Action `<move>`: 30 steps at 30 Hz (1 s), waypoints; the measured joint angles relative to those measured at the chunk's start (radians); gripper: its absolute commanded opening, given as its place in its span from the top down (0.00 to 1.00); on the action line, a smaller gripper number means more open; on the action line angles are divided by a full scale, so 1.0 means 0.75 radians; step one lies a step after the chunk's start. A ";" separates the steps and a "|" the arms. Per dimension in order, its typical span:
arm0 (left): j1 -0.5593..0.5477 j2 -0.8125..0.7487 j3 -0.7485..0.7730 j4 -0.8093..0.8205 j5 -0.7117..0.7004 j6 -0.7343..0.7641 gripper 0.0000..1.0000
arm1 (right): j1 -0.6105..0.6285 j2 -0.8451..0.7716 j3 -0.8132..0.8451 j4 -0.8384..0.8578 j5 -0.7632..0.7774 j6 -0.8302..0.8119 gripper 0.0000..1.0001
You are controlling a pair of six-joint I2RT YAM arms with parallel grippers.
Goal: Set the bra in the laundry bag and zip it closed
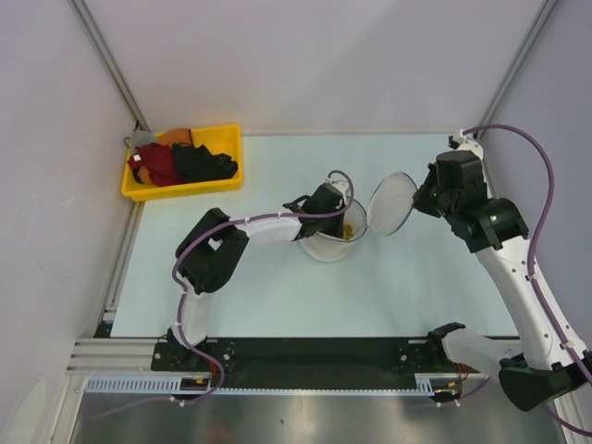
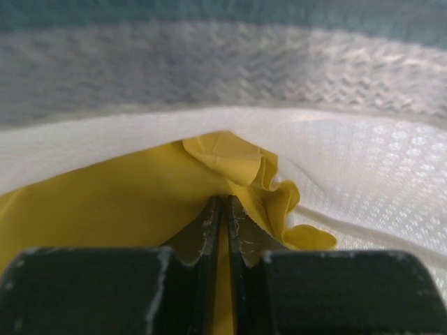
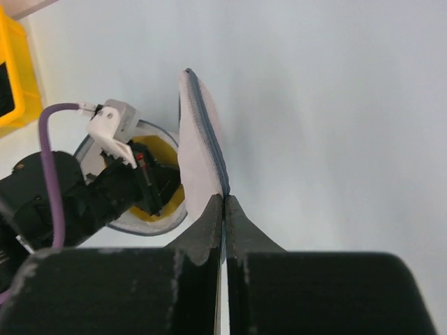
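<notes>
The laundry bag point(image 1: 326, 248) lies open in the middle of the table, its lower mesh half on the surface. My left gripper point(image 1: 339, 218) reaches down into that half and is shut on the yellow bra point(image 2: 126, 202), with fabric pinched between the fingertips of the left gripper point(image 2: 225, 204). White mesh of the laundry bag point(image 2: 363, 181) surrounds the cloth. My right gripper point(image 1: 422, 200) is shut on the rim of the bag's lid half point(image 1: 391, 203) and holds it raised on edge. In the right wrist view the lid point(image 3: 199, 146) runs up from the right gripper point(image 3: 225, 199), and the bra point(image 3: 166, 148) shows beneath the left arm point(image 3: 77, 202).
A yellow bin point(image 1: 211, 189) with several dark and red garments stands at the back left, near the wall; the bin's corner point(image 3: 10, 77) also shows in the right wrist view. Frame posts rise at both back corners.
</notes>
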 measured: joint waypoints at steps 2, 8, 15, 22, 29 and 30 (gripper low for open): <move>-0.004 0.002 0.033 -0.019 0.013 -0.001 0.78 | -0.058 -0.003 0.002 -0.008 -0.009 -0.017 1.00; -0.012 -0.014 0.145 -0.061 0.022 0.015 0.46 | -0.316 -0.046 -0.057 0.031 -0.100 -0.071 1.00; -0.012 -0.292 0.113 -0.162 0.042 0.044 0.23 | -0.510 -0.071 -0.322 0.116 -0.278 -0.098 1.00; 0.041 -0.885 -0.085 -0.159 0.122 0.023 0.09 | -0.617 -0.054 -0.510 0.180 -0.391 -0.131 0.67; 0.556 -1.347 -0.452 -0.223 0.205 -0.081 0.00 | -0.656 -0.025 -0.612 0.258 -0.425 -0.178 0.20; 0.644 -1.388 -0.483 -0.261 0.203 -0.092 0.00 | -0.650 -0.008 -0.614 0.266 -0.425 -0.185 0.18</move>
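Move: The left hand's fingers are down inside the laundry bag, right at the bra; the bag's middle is about 2 cm back, 2 cm left and 2 cm above them. The right hand pinches the upturned lid's rim, the lid's middle some 5 cm to its left, 1 cm ahead and 8 cm below. The bag with the bra lies about 4 cm ahead, 11 cm left and 25 cm below the right hand; bare table for the lid is 5 cm right, 2 cm back and 28 cm below. The left fingers come free of the bra and bag, spreading wide as the hand rises nearly 30 cm, drawing back a little, then sweeps left about 20 cm from its start. The right hand, pinching the lid's rim at first, swings right, then lowers about 15 cm with fingers tipping down, opening late to let go of the lid. ##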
